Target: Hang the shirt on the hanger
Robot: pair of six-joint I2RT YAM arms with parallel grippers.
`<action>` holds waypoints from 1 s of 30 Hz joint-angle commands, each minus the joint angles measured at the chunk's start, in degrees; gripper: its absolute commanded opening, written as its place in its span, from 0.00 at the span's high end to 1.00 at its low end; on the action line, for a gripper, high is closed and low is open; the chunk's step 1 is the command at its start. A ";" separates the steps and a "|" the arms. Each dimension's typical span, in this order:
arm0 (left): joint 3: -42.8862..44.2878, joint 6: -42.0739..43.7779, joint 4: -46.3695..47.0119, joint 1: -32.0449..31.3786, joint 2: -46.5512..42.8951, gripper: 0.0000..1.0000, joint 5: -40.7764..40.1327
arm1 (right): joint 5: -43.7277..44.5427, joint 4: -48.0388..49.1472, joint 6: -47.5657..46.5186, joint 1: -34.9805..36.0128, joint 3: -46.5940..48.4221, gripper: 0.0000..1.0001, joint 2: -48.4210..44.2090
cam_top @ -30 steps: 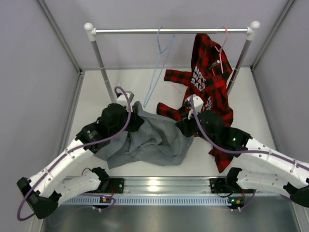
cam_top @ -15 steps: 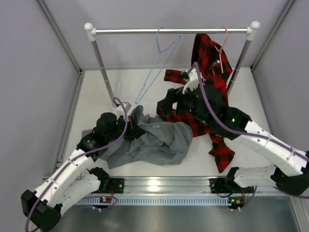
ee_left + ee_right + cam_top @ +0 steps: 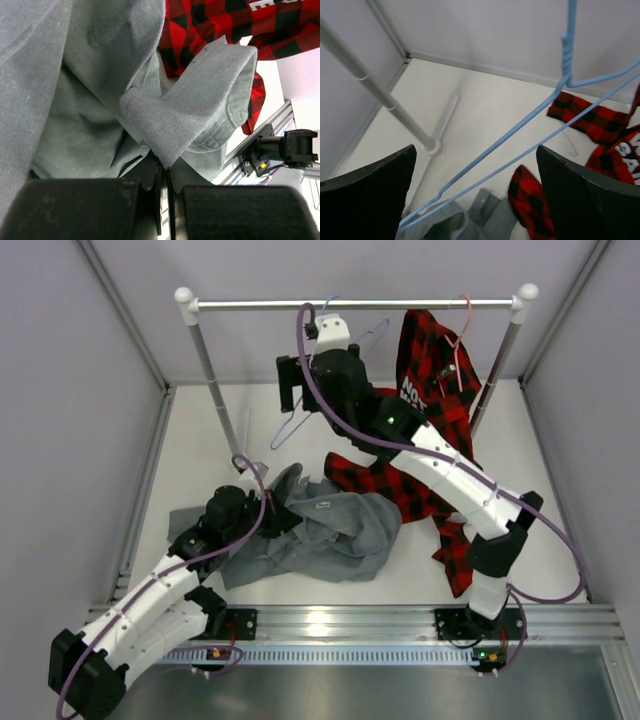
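The grey shirt [image 3: 335, 530] lies crumpled on the table in front of the rack. My left gripper [image 3: 272, 512] is shut on a folded edge of the shirt [image 3: 195, 100], the fabric pinched at the fingertips of the left gripper [image 3: 165, 167]. The light-blue hanger [image 3: 288, 428] hangs by its hook from the rail and is tilted to the left. My right gripper [image 3: 292, 390] is raised beside it. In the right wrist view the hanger [image 3: 520, 127] runs as two wires between the wide-open fingers of the right gripper [image 3: 477, 187], touching neither.
A red-and-black plaid shirt [image 3: 430, 405] hangs from a pink hanger [image 3: 463, 312] at the right of the rail [image 3: 420, 304] and spills onto the table. The rack's left post [image 3: 210, 370] stands close to the right gripper. Grey walls enclose three sides.
My right arm rose from the shirt on the table, swung back to the blue hanger, and its jaws opened wide. The hanger swung left. My left gripper kept its hold and shifted slightly.
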 commanded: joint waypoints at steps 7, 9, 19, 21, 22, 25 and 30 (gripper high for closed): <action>0.98 1.01 0.88 0.04 -2.81 1.00 -2.44 | 11.69 -7.09 -2.61 -1.38 -2.42 0.19 -2.23; 1.15 1.01 0.96 0.04 -2.81 1.00 -2.00 | 9.94 -7.09 -2.26 -2.26 -4.79 0.23 -3.98; 1.42 0.57 0.97 0.04 -2.11 1.00 -1.29 | 0.00 -7.18 -1.82 -6.74 -16.75 0.34 -13.65; 1.42 0.49 0.97 0.13 -2.46 1.00 -1.12 | -1.58 -7.18 -2.26 -7.18 -18.77 0.36 -14.53; 1.42 0.49 0.88 0.04 -2.63 1.00 -1.03 | -1.67 -7.00 -2.35 -7.18 -19.39 0.43 -15.15; 1.42 0.66 0.88 0.04 -2.64 1.00 -1.03 | -0.97 -6.74 -3.23 -7.27 -21.15 0.66 -15.94; 1.33 0.84 0.96 0.04 -2.28 1.00 -0.68 | -1.05 -4.28 -4.37 -7.36 -24.22 0.82 -17.70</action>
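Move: The blue hanger is between the right hand's wide-open fingers, its middle about 4 cm ahead, 2 cm right and roughly level; its rail stands some 7 cm ahead, 8 cm right and 8 cm above. The plaid shirt hangs about 28 cm right, 3 cm ahead and 18 cm lower. From the left hand, which holds the grey shirt, the hanger is roughly 20 cm ahead, 8 cm right and 25 cm up. Rightward by about 11 cm and down some 7 cm, the right hand carries the hanger's near arm from the left side towards the plaid shirt, its left side rolling down about 15 degrees. The wide-open fingers narrow along the way until they are nearly shut around the arm. The left hand stays almost in place, still pinching the grey shirt. ##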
